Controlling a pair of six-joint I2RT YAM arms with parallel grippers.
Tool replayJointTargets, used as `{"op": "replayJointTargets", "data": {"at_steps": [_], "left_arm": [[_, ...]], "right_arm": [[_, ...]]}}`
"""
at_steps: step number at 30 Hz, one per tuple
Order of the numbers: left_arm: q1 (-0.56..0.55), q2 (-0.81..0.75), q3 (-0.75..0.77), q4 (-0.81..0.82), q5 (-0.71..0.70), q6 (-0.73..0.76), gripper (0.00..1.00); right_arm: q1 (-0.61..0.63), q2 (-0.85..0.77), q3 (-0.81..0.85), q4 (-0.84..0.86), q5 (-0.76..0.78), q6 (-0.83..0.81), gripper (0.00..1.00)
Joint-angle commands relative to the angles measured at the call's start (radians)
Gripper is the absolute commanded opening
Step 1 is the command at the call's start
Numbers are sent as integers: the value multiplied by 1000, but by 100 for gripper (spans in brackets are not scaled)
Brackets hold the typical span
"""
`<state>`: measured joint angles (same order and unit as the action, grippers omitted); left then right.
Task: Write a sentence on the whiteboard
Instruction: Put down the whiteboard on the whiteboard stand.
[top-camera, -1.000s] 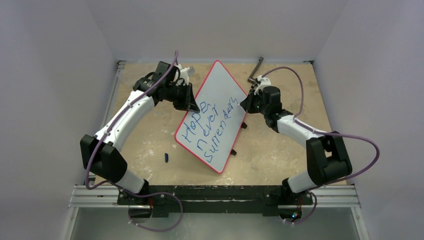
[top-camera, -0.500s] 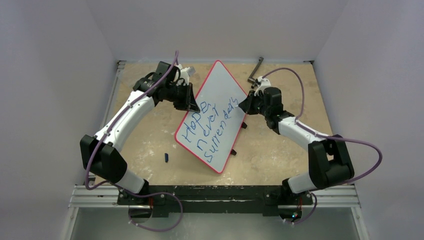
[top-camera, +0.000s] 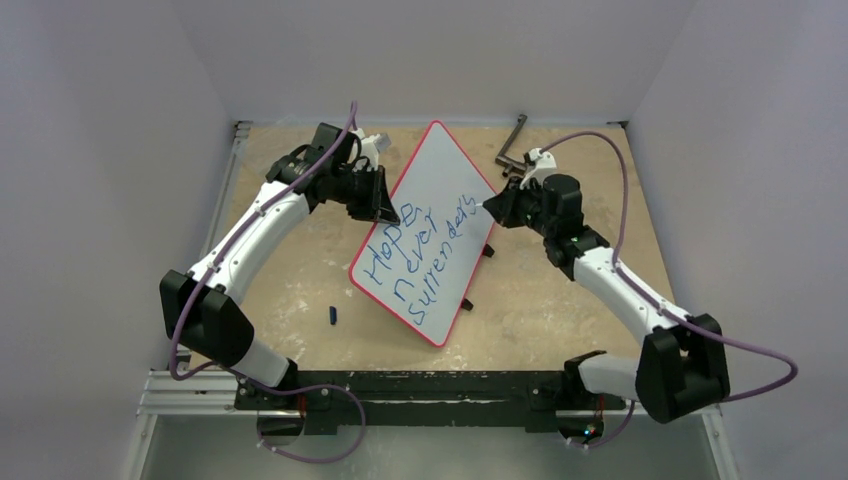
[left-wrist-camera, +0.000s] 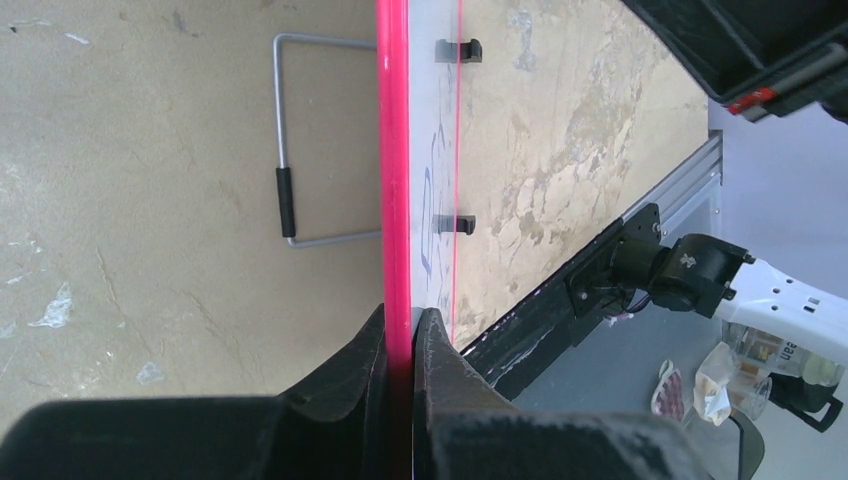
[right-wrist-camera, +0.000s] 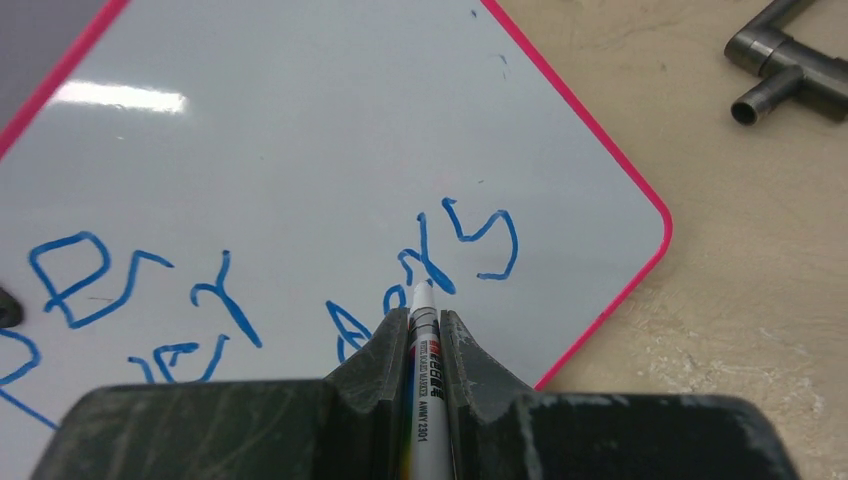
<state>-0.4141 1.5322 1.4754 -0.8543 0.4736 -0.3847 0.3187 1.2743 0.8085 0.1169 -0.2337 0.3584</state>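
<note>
The whiteboard (top-camera: 438, 190) lies slanted across the middle of the table, white with a thin red rim (left-wrist-camera: 397, 150). The sentence (top-camera: 415, 262), in blue marker, reads "Hope never surrenders" in three slanted lines. My left gripper (top-camera: 385, 210) is shut on the board's left edge, its jaws pinching the red rim (left-wrist-camera: 400, 335). My right gripper (top-camera: 490, 208) hangs over the board's right edge, shut on a white marker (right-wrist-camera: 428, 400). The marker's tip points at the last letters (right-wrist-camera: 470, 245); whether it touches the whiteboard (right-wrist-camera: 300, 120) I cannot tell.
A small blue cap (top-camera: 334, 315) lies on the table left of the board. A grey metal fitting (top-camera: 512, 140) (right-wrist-camera: 785, 65) sits at the back right. Black clips (top-camera: 487, 250) stick out on the board's right edge. A wire stand (left-wrist-camera: 290, 190) shows beside the rim.
My right arm has swung its elbow outward to the right, and its gripper has shifted slightly right along the board's edge. The left arm and the board have not moved.
</note>
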Motion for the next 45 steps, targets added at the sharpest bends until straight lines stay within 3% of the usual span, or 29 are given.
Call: {"op": "replayJointTargets", "data": {"at_steps": [1, 6, 9, 17, 45], "left_arm": [[-22, -1, -29, -38, -199, 138, 0], [-21, 3, -35, -36, -201, 140, 1], [-21, -2, -46, -26, -203, 144, 8], [-23, 18, -59, -33, -229, 155, 15], [-24, 14, -76, -33, -346, 158, 61]], "right_arm": [[3, -112, -7, -32, 24, 2, 0], [3, -188, -25, -63, 37, 9, 0], [3, -223, -36, -68, 41, 14, 0], [3, -259, -71, -68, 42, 20, 0], [3, -293, -129, -55, 45, 30, 0]]}}
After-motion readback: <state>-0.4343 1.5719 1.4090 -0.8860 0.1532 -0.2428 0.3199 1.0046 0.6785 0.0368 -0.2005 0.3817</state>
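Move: My left hand pinches the whiteboard's raised left edge. The middle of the whiteboard stand, mostly hidden beneath, is roughly 8 cm back and 9 cm right of it and 16 cm below; the stand's two black clips centre some 12 cm back, 17 cm right. The marker cap lies about 20 cm back and 15 cm left, 20 cm down. From my right hand, still holding the marker, the stand is around 10 cm back, 13 cm left, 15 cm down. I lower the board's raised edge towards the stand with my left hand, going down about 6 cm and left 5 cm while tilting the fingers some 20 degrees to point more steeply down, and spread them on the way to let the edge go. My right hand keeps the marker and draws back from the board, first lifting, then sinking partway. ##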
